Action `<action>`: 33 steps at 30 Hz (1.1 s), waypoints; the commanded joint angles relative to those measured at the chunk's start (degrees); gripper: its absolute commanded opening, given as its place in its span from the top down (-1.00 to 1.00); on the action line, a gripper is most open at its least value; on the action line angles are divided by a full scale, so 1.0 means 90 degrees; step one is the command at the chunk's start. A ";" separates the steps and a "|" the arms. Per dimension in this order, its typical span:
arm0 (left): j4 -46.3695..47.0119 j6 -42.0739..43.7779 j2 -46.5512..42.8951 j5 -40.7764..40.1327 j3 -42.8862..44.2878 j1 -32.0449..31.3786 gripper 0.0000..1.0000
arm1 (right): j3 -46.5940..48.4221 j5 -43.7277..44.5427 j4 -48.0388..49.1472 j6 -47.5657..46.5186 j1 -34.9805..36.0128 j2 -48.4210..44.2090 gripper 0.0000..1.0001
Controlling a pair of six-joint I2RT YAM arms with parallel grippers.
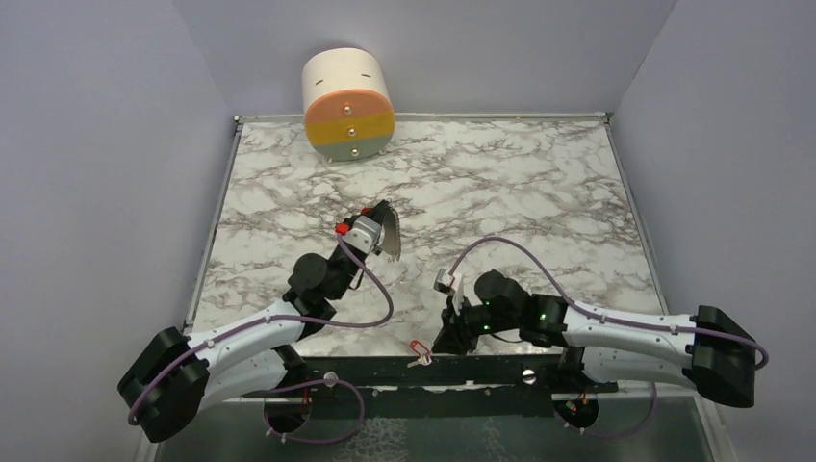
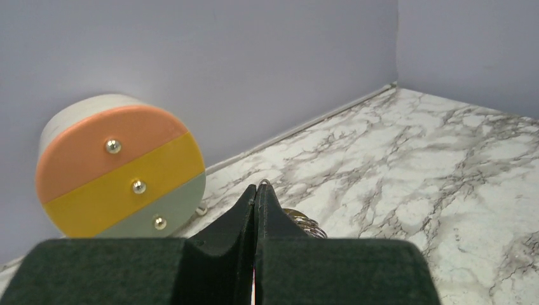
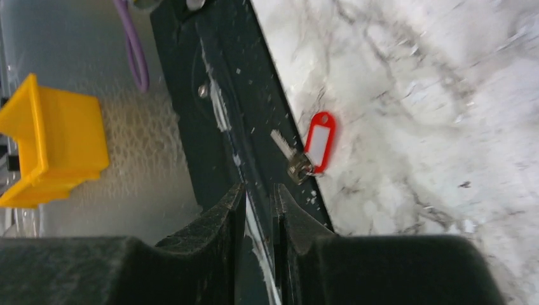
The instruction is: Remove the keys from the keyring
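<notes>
My left gripper (image 1: 381, 227) is raised over the middle-left of the marble table (image 1: 539, 192) and is shut on the keyring. In the left wrist view a thin loop of the keyring (image 2: 264, 183) pokes out above the closed fingertips, and a coil of metal (image 2: 305, 223) shows just past the right finger. One key with a red tag (image 1: 417, 350) lies loose at the table's near edge. In the right wrist view the key (image 3: 293, 160) and its tag (image 3: 319, 141) lie just ahead of my right gripper (image 3: 259, 190), which stands narrowly open with nothing between its fingers.
A round box with orange, yellow and grey-green drawers (image 1: 347, 104) stands at the back left against the wall. A black rail (image 1: 500, 371) runs along the table's near edge. Below it sits a yellow bin (image 3: 54, 140). Grey walls close in three sides.
</notes>
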 commanded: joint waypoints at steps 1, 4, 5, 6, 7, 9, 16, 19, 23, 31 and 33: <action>-0.0057 -0.0153 0.0130 -0.0548 -0.0025 -0.0026 1.00 | -0.0181 0.0541 0.0258 0.0392 0.0332 0.0275 0.59; -0.0055 -0.0220 0.0176 -0.0610 -0.0101 -0.0028 1.00 | -0.0366 0.0576 0.0491 0.0475 0.0334 0.0213 0.54; -0.0048 -0.0241 0.0185 -0.0631 -0.0115 -0.0028 1.00 | -0.0387 0.0577 0.0510 0.0483 0.0335 0.0245 0.53; -0.0048 -0.0261 0.0193 -0.0664 -0.0130 -0.0025 1.00 | -0.0391 0.0582 0.0516 0.0489 0.0331 0.0358 0.52; -0.0048 -0.0281 0.0205 -0.0703 -0.0147 -0.0016 1.00 | -0.0384 0.0586 0.0524 0.0481 0.0334 0.0466 0.52; -0.0043 -0.0317 0.0239 -0.0727 -0.0172 -0.0018 1.00 | -0.0357 0.0573 0.0616 0.0466 0.0336 0.0751 0.50; -0.0028 -0.0442 0.0180 -0.0608 -0.0304 -0.0009 1.00 | -0.0199 0.0394 0.0960 0.0358 0.0338 0.1529 0.44; -0.0019 -0.0481 0.0143 -0.0596 -0.0366 -0.0010 1.00 | -0.0035 0.0516 0.0906 0.0265 0.0352 0.1747 0.43; 0.0045 -0.0479 0.0064 -0.0613 -0.0479 -0.0009 1.00 | 0.0171 0.0760 0.0893 0.0230 0.0408 0.1918 0.27; 0.0060 -0.0438 -0.0008 -0.0681 -0.0554 -0.0008 1.00 | 0.0449 0.0766 0.1002 0.0137 0.0568 0.2463 0.11; 0.0074 -0.0418 -0.0056 -0.0714 -0.0586 -0.0007 1.00 | 0.0567 0.0793 0.0895 0.0101 0.0640 0.2645 0.00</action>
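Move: The loose key with its red tag lies at the table's near edge. The key is some 6 cm to the right hand's left, about 2 cm back and 9 cm below; the red tag is about 3 cm farther out than the key, roughly 6 cm left of the hand and 9 cm below. From the left hand, which already holds the keyring up, the key is some 24 cm back, 8 cm to its right and 28 cm below. Down go both arms: the right hand sinks about 7 cm beside the tagged key, its fingers tipping some 10 degrees farther down, then slides about 2 cm left towards the key while the fingers open plainly wider, stopping short of closing. The left hand, still pinching the keyring, lowers about 6 cm and tips slightly down. ##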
